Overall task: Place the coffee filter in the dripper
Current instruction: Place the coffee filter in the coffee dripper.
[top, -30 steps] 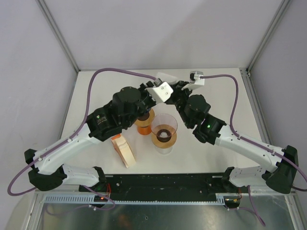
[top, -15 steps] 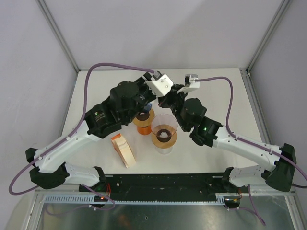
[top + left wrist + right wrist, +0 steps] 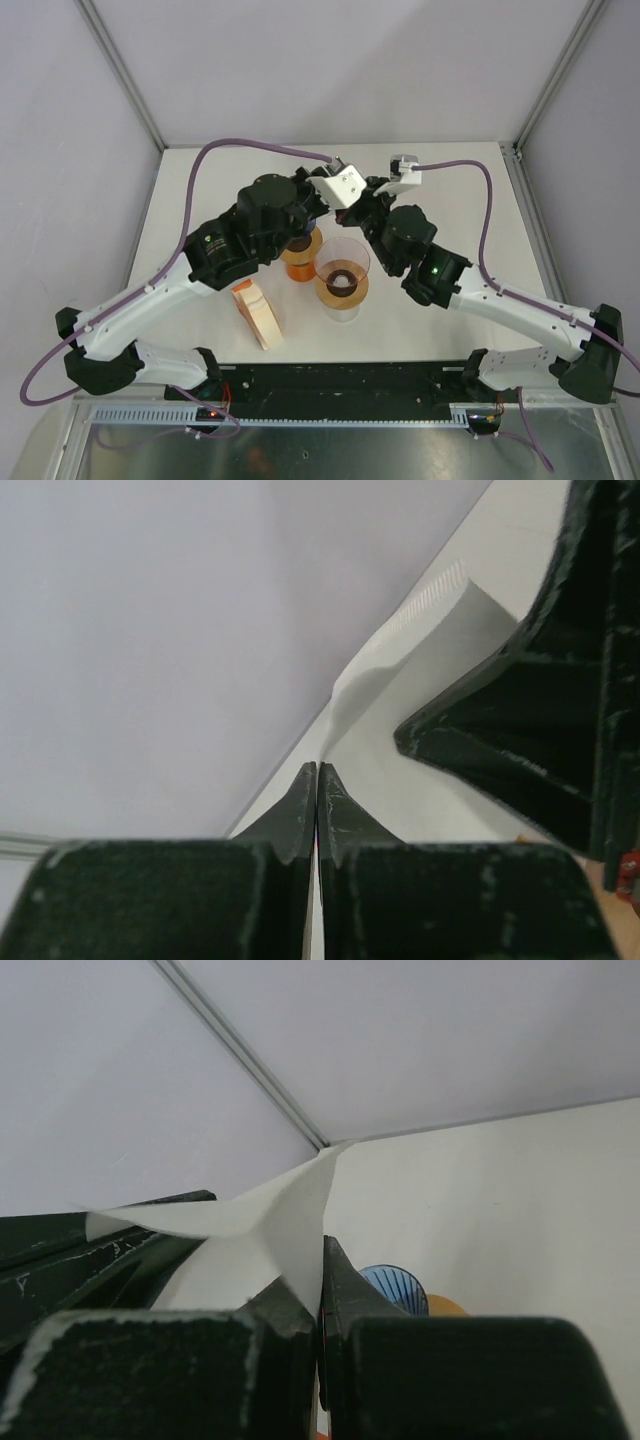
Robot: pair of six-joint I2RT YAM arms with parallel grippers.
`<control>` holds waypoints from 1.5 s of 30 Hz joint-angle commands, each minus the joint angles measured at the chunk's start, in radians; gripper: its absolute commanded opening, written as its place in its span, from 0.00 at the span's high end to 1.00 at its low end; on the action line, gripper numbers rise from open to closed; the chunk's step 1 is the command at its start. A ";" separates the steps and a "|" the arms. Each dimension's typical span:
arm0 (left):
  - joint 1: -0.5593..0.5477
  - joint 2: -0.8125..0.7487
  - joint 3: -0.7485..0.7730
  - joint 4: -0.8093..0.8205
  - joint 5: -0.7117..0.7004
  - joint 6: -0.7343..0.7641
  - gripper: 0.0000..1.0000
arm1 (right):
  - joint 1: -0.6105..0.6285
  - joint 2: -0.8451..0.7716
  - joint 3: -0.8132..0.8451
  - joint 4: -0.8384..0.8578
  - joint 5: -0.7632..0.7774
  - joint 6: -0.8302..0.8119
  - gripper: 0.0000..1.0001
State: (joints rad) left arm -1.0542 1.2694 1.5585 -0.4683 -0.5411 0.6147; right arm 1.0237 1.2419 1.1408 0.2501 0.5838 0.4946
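The white paper coffee filter [image 3: 270, 1222] is held up off the table between both grippers at the back middle. My right gripper [image 3: 322, 1242] is shut on one edge of it. My left gripper [image 3: 318, 766] is shut too, with the filter [image 3: 420, 645] tapering down into its tips. The right gripper's dark fingers [image 3: 530, 690] stand close beside it. A blue ribbed dripper [image 3: 396, 1288] shows below the filter. In the top view both wrists [image 3: 350, 195] cover the filter and the blue dripper.
An orange base [image 3: 300, 255] stands under the left wrist. A clear cone with an orange-brown bottom [image 3: 342, 275] stands just right of it. A stack of filters in an orange holder [image 3: 258, 312] lies nearer the front left. The enclosure's back wall is close behind.
The left gripper opened wider, then closed on the filter's edge. The left wrist swung back-left and returned beside the right wrist. The filter's top edge no longer shows from above.
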 commanded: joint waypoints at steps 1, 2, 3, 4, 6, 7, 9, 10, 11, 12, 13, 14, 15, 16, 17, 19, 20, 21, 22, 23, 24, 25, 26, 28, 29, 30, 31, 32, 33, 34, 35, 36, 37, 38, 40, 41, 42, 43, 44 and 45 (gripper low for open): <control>0.012 -0.028 0.039 0.032 -0.038 0.032 1.00 | -0.012 -0.069 -0.016 -0.033 0.061 -0.024 1.00; 0.013 -0.028 0.045 0.031 -0.040 0.034 1.00 | -0.013 -0.075 -0.018 -0.038 0.073 -0.030 1.00; 0.014 -0.028 0.051 0.031 -0.041 0.033 1.00 | -0.014 -0.077 -0.020 -0.046 0.081 -0.036 1.00; 0.014 -0.028 0.054 0.031 -0.041 0.033 1.00 | -0.017 -0.079 -0.021 -0.054 0.086 -0.038 1.00; 0.014 -0.027 0.055 0.031 -0.037 0.031 1.00 | -0.022 -0.080 -0.022 -0.063 0.084 -0.039 1.00; 0.014 -0.028 0.054 0.031 -0.035 0.029 1.00 | -0.023 -0.080 -0.022 -0.062 0.072 -0.043 1.00; 0.014 -0.028 0.045 0.031 -0.030 0.025 1.00 | -0.024 -0.081 -0.022 -0.050 0.052 -0.066 0.98; 0.014 -0.028 0.042 0.032 -0.032 0.024 1.00 | -0.024 -0.081 -0.022 -0.049 0.044 -0.079 0.96; 0.015 -0.031 0.039 0.032 -0.034 0.024 1.00 | -0.024 -0.083 -0.022 -0.052 0.038 -0.089 0.94; 0.017 -0.032 0.036 0.032 -0.037 0.024 1.00 | -0.025 -0.089 -0.022 -0.065 0.034 -0.098 0.92; 0.019 -0.036 0.035 0.031 -0.036 0.024 1.00 | -0.028 -0.096 -0.022 -0.078 0.021 -0.105 0.89; 0.023 -0.038 0.036 0.031 -0.035 0.022 1.00 | -0.032 -0.104 -0.022 -0.085 -0.001 -0.130 0.85; 0.026 -0.041 0.036 0.031 -0.033 0.021 1.00 | -0.035 -0.113 -0.022 -0.087 -0.051 -0.158 0.80; 0.029 -0.042 0.037 0.030 -0.032 0.022 1.00 | -0.036 -0.123 -0.023 -0.083 -0.104 -0.213 0.73; 0.031 -0.043 0.038 0.031 -0.032 0.024 1.00 | -0.035 -0.129 -0.023 -0.082 -0.183 -0.261 0.67; 0.035 -0.045 0.035 0.029 -0.032 0.029 1.00 | -0.029 -0.155 -0.022 -0.106 -0.321 -0.377 0.59; 0.036 -0.045 0.033 0.028 -0.031 0.031 1.00 | -0.027 -0.176 -0.022 -0.137 -0.380 -0.434 0.56; 0.038 -0.046 0.030 0.026 -0.030 0.032 1.00 | -0.025 -0.194 -0.022 -0.167 -0.443 -0.485 0.53; 0.040 -0.046 0.025 0.022 -0.028 0.034 1.00 | -0.023 -0.220 -0.022 -0.205 -0.488 -0.545 0.47; 0.042 -0.045 0.023 0.016 -0.022 0.035 1.00 | -0.020 -0.246 -0.022 -0.260 -0.530 -0.596 0.43; 0.043 -0.043 0.021 0.009 -0.017 0.032 1.00 | -0.017 -0.265 -0.022 -0.304 -0.570 -0.663 0.39; 0.045 -0.043 0.022 -0.001 -0.005 0.029 1.00 | -0.012 -0.287 -0.022 -0.352 -0.599 -0.714 0.37; 0.047 -0.039 0.026 -0.012 0.007 0.019 1.00 | -0.005 -0.303 -0.022 -0.393 -0.618 -0.788 0.35; 0.056 -0.032 0.043 -0.055 0.057 -0.006 1.00 | 0.044 -0.337 -0.022 -0.475 -0.633 -0.952 0.32; 0.060 -0.028 0.059 -0.075 0.081 -0.022 1.00 | 0.075 -0.355 -0.022 -0.510 -0.628 -1.049 0.30; 0.065 -0.020 0.072 -0.105 0.117 -0.035 1.00 | 0.124 -0.368 -0.021 -0.535 -0.606 -1.125 0.28; 0.069 -0.012 0.093 -0.131 0.147 -0.050 1.00 | 0.171 -0.380 -0.021 -0.557 -0.575 -1.220 0.25; 0.072 -0.003 0.109 -0.166 0.181 -0.062 1.00 | 0.231 -0.387 -0.020 -0.567 -0.513 -1.286 0.23; 0.075 0.008 0.129 -0.192 0.211 -0.076 1.00 | 0.282 -0.386 -0.012 -0.575 -0.460 -1.360 0.21; 0.076 0.019 0.143 -0.224 0.243 -0.087 1.00 | 0.338 -0.380 -0.001 -0.585 -0.383 -1.413 0.20; 0.076 0.027 0.158 -0.247 0.267 -0.100 1.00 | 0.385 -0.357 0.019 -0.611 -0.320 -1.472 0.19; 0.077 0.037 0.168 -0.273 0.293 -0.110 1.00 | 0.439 -0.334 0.038 -0.637 -0.236 -1.521 0.18; 0.077 0.045 0.177 -0.293 0.311 -0.122 1.00 | 0.478 -0.299 0.062 -0.670 -0.166 -1.577 0.18; 0.077 0.052 0.183 -0.309 0.329 -0.130 1.00 | 0.523 -0.269 0.079 -0.688 -0.083 -1.619 0.17; 0.076 0.059 0.188 -0.330 0.358 -0.145 1.00 | 0.582 -0.205 0.106 -0.692 0.042 -1.704 0.16; 0.077 0.061 0.188 -0.336 0.367 -0.151 1.00 | 0.600 -0.184 0.124 -0.693 0.079 -1.735 0.15; 0.077 0.062 0.188 -0.343 0.377 -0.156 1.00 | 0.613 -0.166 0.144 -0.700 0.109 -1.756 0.15; 0.077 0.064 0.189 -0.350 0.388 -0.161 1.00 | 0.619 -0.156 0.158 -0.708 0.132 -1.770 0.15; 0.077 0.065 0.189 -0.357 0.400 -0.167 1.00 | 0.620 -0.149 0.168 -0.716 0.146 -1.788 0.15; 0.077 0.064 0.192 -0.365 0.414 -0.172 1.00 | 0.613 -0.143 0.173 -0.723 0.152 -1.803 0.15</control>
State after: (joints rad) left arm -0.9810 1.3338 1.7096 -0.7807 -0.2115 0.4927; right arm 1.6291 1.0912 1.2400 -0.4198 0.5396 -1.1370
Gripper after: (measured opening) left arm 0.005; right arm 0.851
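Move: Behind and well below the left hand, which like the right still pinches the filter, the clear dripper sits on its glass jug: about 6 cm back, 2 cm right and 23 cm down. The blue dripper stands some 10 cm to the left of the clear dripper and 9 cm farther out, at much the same height. The filter box lies on the table about 16 cm left and 6 cm back of the left hand. From the right hand the clear dripper is roughly 7 cm back, straight in line sideways and 21 cm down. Sliding a couple of centimetres right, the right hand opens wide, lets go of the filter and swings back about 18 cm, well above the clear dripper, rolling strongly until its fingers point mainly left. The left hand keeps its pinch, at first nearly still, then sinks some 4 cm while easing back and right towards the clear dripper, tipping its fingers down about 15 degrees and turning slightly clockwise. ##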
